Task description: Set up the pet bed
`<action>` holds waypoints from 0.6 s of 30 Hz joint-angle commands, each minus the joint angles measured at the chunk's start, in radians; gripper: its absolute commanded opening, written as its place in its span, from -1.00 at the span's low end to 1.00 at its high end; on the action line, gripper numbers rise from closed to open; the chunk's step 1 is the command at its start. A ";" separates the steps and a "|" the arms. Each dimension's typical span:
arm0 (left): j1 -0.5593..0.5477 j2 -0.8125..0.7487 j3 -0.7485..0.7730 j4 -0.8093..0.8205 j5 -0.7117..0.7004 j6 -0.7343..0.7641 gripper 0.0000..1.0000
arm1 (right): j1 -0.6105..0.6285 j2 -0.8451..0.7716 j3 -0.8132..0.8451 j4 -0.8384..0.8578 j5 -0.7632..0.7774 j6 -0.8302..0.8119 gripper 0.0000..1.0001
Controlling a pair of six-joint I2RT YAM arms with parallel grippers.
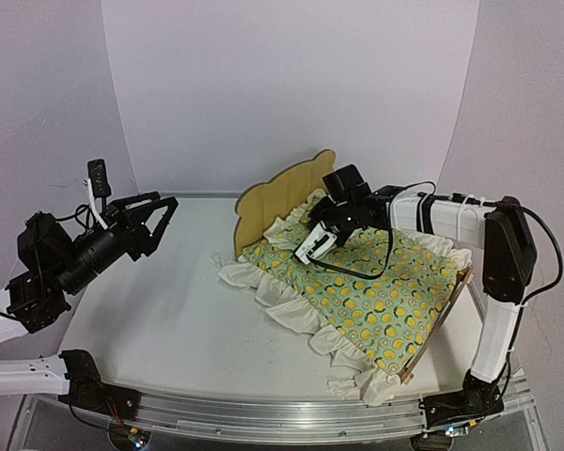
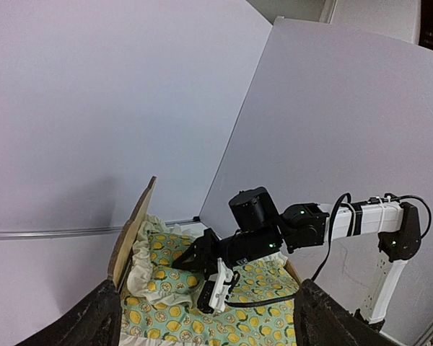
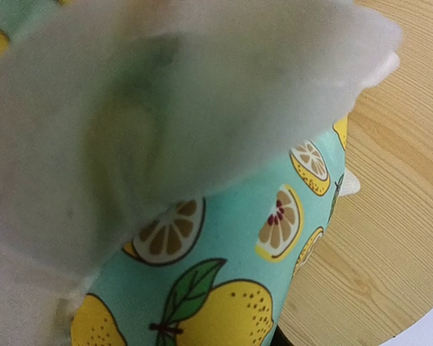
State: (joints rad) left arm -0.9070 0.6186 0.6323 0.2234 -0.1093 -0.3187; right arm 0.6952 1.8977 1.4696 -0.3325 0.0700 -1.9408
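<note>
The pet bed stands right of centre, its rounded plywood headboard (image 1: 273,197) (image 2: 133,227) (image 3: 397,216) upright at the far left end. A lemon-print quilt (image 1: 385,301) (image 2: 260,317) with a white ruffle covers it and spills over the near side. A matching ruffled pillow (image 1: 296,221) (image 2: 159,263) (image 3: 224,238) leans against the headboard. My right gripper (image 1: 310,224) (image 2: 183,260) reaches down to the pillow. In the right wrist view the pillow fills most of the frame and hides the fingers. My left gripper (image 1: 163,218) (image 2: 216,324) hangs open in the air far left of the bed, holding nothing.
The white table (image 1: 169,319) lies between the left arm and the bed. The right arm's black cable (image 1: 367,272) droops over the quilt. A wooden side rail (image 1: 442,324) shows at the bed's right edge. White backdrop walls close in the back and sides.
</note>
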 commanded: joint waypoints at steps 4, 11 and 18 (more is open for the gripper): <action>0.000 -0.034 -0.006 0.010 -0.016 -0.023 0.63 | 0.000 0.032 0.109 0.041 -0.084 0.108 -0.32; 0.000 -0.029 -0.006 0.008 -0.010 -0.023 0.63 | 0.000 -0.046 0.040 0.030 -0.090 0.187 0.24; 0.000 -0.009 -0.003 0.008 -0.001 -0.022 0.63 | -0.002 -0.155 -0.037 -0.023 -0.070 0.230 0.97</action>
State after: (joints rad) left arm -0.9070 0.6010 0.6258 0.2138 -0.1089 -0.3401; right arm 0.6941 1.8690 1.4555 -0.3450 0.0074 -1.7645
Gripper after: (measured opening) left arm 0.816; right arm 0.963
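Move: The right hand has the frilled upper edge of the lemon bed cover right at its fingertips. The headboard's middle is about 9 cm to its left and 5 cm ahead, slightly higher; the strip of frill along the headboard's foot is some 10 cm left, 3 cm back and 6 cm lower. The side frill hangs roughly 20 cm back, 4 cm left. From the idle left hand, that held edge is about 24 cm ahead, 28 cm right and 24 cm lower. The right hand lets go of the cover's frilled edge: it first nudges about 2 cm left and slightly forward towards the headboard, rising about 1 cm, while the fingers spread from a quarter open to nearly fully wide. It then turns around and eases back some 2 cm with a little rightward drift, rolling so that its left side rises and tipping slightly farther down, roughly 10 degrees in all. ##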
